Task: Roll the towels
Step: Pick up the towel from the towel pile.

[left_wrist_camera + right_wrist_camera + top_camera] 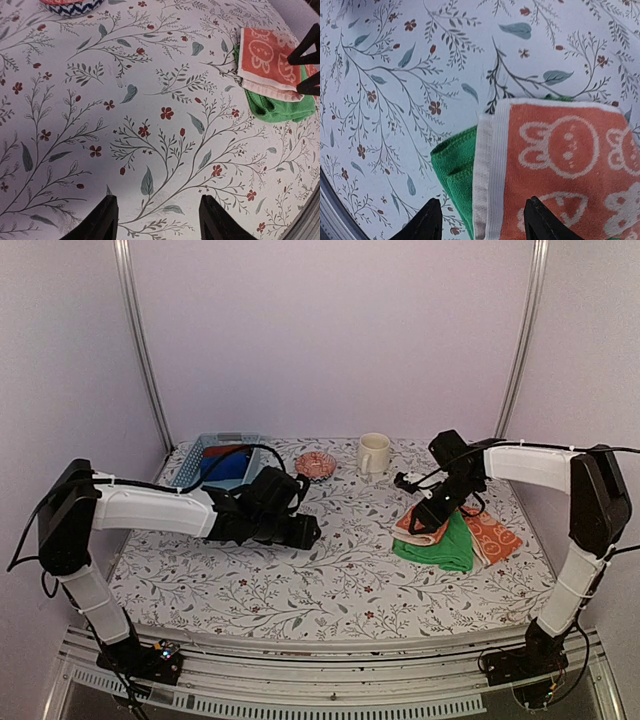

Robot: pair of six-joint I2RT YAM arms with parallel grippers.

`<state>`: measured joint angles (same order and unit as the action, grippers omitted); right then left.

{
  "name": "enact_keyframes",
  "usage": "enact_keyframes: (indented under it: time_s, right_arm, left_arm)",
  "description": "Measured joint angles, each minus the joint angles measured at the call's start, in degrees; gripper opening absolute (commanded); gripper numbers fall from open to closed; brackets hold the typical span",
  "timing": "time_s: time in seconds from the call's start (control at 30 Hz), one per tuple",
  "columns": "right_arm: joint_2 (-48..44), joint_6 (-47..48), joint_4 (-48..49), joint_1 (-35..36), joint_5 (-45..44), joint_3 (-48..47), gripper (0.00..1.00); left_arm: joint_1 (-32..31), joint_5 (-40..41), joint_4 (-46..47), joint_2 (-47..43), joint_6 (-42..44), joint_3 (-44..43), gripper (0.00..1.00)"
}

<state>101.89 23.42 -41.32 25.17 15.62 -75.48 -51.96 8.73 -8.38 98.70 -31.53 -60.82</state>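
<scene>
A stack of towels lies at the right of the table. An orange rabbit-print towel with pale edging rests on a folded green towel. In the top view the green towel pokes out to the front, and another orange towel lies to its right. My right gripper hovers open just over the pale edge of the top orange towel, holding nothing. My left gripper is open above bare floral tablecloth near the table's middle, well left of the orange towel.
A blue basket with blue and red cloth rolls stands at the back left. A small patterned bowl and a cream mug stand at the back centre. Metal frame posts rise at both back corners.
</scene>
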Motion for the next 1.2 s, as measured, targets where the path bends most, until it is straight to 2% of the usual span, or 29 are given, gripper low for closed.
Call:
enact_keyframes:
  time_s: [0.13,0.3,0.53,0.67,0.83,1.0,1.2]
  right_arm:
    - [-2.51,0.09,-3.21,0.0,-0.42,4.68,0.59]
    - [-6.67,0.2,-3.26,0.0,-2.27,4.98,0.59]
    - [-2.23,0.17,-2.49,0.0,-5.64,4.96,0.52]
    - [-0.11,0.31,-2.36,0.0,-6.95,4.98,0.39]
    - [0.52,0.39,-2.12,0.0,-9.09,4.96,0.31]
    - [1.31,0.96,-2.19,0.02,-10.47,4.59,0.05]
    - [2.47,1.27,-2.75,0.0,-10.78,2.86,0.02]
  left_arm:
    - [-0.15,-0.81,0.48,0.5,0.0,-1.03,0.57]
    - [-0.35,-2.14,0.74,2.54,-0.28,-1.6,0.56]
    - [-1.33,-2.75,0.42,4.5,-0.61,-4.76,0.56]
    - [-1.75,-2.69,0.31,4.5,-1.09,-4.94,0.56]
    - [-1.79,-2.47,0.11,4.5,-1.49,-4.94,0.56]
    - [-1.79,-2.45,-0.02,4.5,-1.51,-4.94,0.57]
    - [-1.79,-2.08,-0.48,4.5,-1.51,-4.94,0.57]
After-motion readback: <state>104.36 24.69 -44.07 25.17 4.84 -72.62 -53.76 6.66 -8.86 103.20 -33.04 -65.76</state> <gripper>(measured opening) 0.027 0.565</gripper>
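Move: My right hand hangs open over the near side of the folded orange towel, whose middle is about 3 cm ahead of it, 3 cm to its right and 6 cm below. The green towel under it centres some 2 cm back and 4 cm right of this hand, and the other orange towel lies about 14 cm right and 1 cm ahead. From my left hand, the folded orange towel is roughly 23 cm right, 5 cm ahead and 6 cm down. I draw my right hand back about 3 cm and bob up slightly. Then I carry it to the right and down, some 4 cm each way overall, easing forward a little, while the fingers swing about 15 degrees towards straight down. There they shut and pinch the near white border of the folded orange towel's upper layer. My left hand, empty, shifts 3 cm right and stops. ##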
